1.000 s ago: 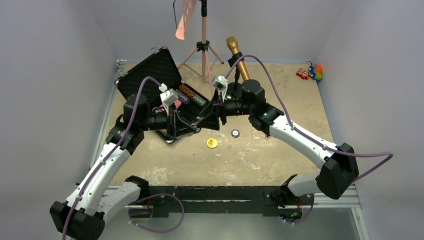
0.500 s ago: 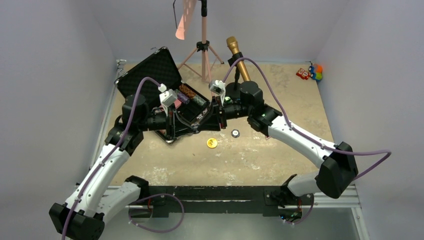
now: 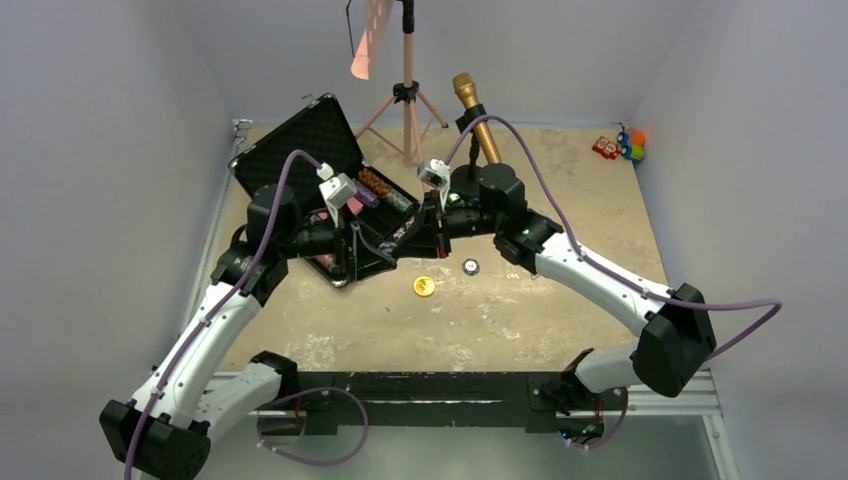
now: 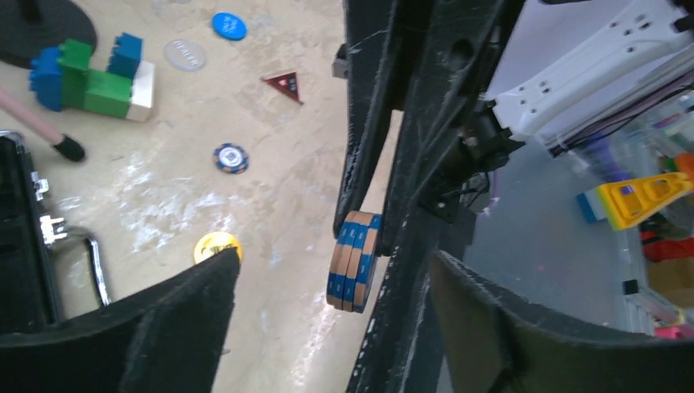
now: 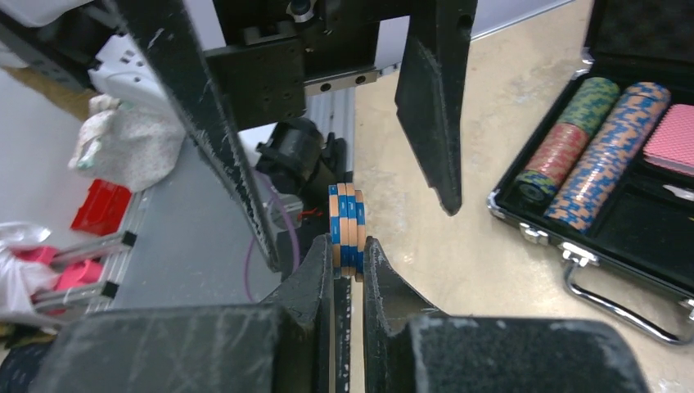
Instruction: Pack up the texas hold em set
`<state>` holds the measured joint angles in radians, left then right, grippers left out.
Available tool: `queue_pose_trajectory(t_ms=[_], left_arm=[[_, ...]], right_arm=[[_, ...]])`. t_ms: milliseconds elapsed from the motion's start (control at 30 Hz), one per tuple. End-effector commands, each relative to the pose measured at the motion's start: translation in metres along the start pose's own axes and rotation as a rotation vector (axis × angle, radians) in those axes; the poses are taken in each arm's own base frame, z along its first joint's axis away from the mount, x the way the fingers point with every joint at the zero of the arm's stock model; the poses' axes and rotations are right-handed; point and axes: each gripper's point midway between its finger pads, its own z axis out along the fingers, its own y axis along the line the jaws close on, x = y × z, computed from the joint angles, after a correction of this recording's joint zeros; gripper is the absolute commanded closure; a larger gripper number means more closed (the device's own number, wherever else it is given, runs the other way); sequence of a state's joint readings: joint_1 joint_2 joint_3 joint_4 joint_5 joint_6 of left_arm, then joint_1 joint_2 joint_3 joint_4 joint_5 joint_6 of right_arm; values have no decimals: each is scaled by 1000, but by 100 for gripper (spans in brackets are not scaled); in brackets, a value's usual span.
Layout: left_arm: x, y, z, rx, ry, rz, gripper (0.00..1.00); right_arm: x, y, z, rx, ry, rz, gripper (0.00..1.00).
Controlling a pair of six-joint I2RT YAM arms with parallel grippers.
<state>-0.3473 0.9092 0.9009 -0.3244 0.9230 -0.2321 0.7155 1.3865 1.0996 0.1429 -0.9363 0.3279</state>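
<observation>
A stack of three blue-and-tan chips (image 5: 346,221) is held on edge above the table, my right gripper (image 5: 349,246) shut on it. My left gripper (image 4: 334,266) stands open around the same chips (image 4: 353,260), its fingers (image 5: 432,106) spread clear on both sides. The two grippers meet in front of the open black briefcase (image 3: 320,150). Its tray (image 5: 622,237) holds chip stacks (image 5: 601,172) and the pink card deck (image 5: 671,139). On the table lie a yellow button (image 4: 217,246), a blue-white chip (image 4: 231,157), a triangular button (image 4: 283,82) and a blue button (image 4: 228,24).
Green and blue toy blocks (image 4: 90,78) and a clear disc (image 4: 185,55) lie beyond the loose pieces. The gold microphone (image 3: 475,120) and a tripod (image 3: 405,90) stand behind the arms. Small toys (image 3: 625,145) sit at the far right. The briefcase handle (image 4: 90,262) juts toward the table.
My right gripper has closed on the chip stack. My left gripper, which was shut on it, has opened and let go. Both arms have barely shifted.
</observation>
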Motion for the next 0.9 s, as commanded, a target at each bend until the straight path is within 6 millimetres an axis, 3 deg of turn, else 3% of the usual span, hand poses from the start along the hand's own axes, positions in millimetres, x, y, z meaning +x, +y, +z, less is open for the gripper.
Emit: queue_pose_trajectory(t_ms=[0,267,433,533,733,867], left_arm=[[-16,24,-5,-134,-16,38,1],[-46,49,-54,-448,-183,122,0],[-36,110,-118,-941,-184,20,0],[-21,132,-141,-1096,-176,-44,0],[-14,140,-182,-1319,-199,-76,0],[-11,136,-180,-1297,-197,-65,0]], right_arm=[[-21,-26,-1,145,-76,-46,100],[-45,-90,-21,445,-84,-85,100],[-61,-125,-30,634,-50,-119,100],[-58,-131,-16,639,1,-172,100],[-53,-153,7,618,82,-301,100],[-44,-171,32,551,172,-341,100]])
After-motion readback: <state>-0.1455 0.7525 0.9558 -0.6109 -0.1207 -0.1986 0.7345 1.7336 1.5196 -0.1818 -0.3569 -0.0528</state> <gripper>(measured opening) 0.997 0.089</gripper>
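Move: The few blue-and-orange chips sit in the right fingertips, between the left hand's already parted fingers. The empty space in the open case lies about 24 cm ahead of the right hand, 6 cm to its left and 24 cm below. From that hand, the purple row is some 32 cm ahead and 10 cm left, the blue-and-orange row 20 ahead and 17 left, and the tripod foot 26 ahead and 6 right. From the left hand, the empty space is about 24 cm ahead, 4 left and 23 below. The chips stay pinched in the right fingers, carried about 15 cm forward towards the case, sinking some 5 cm and easing left near the end while the hand swings clockwise and tips down. The left hand opens fully and draws clear, first forward, then mainly left, some 20 cm in all, turning about 65 degrees counter-clockwise. ##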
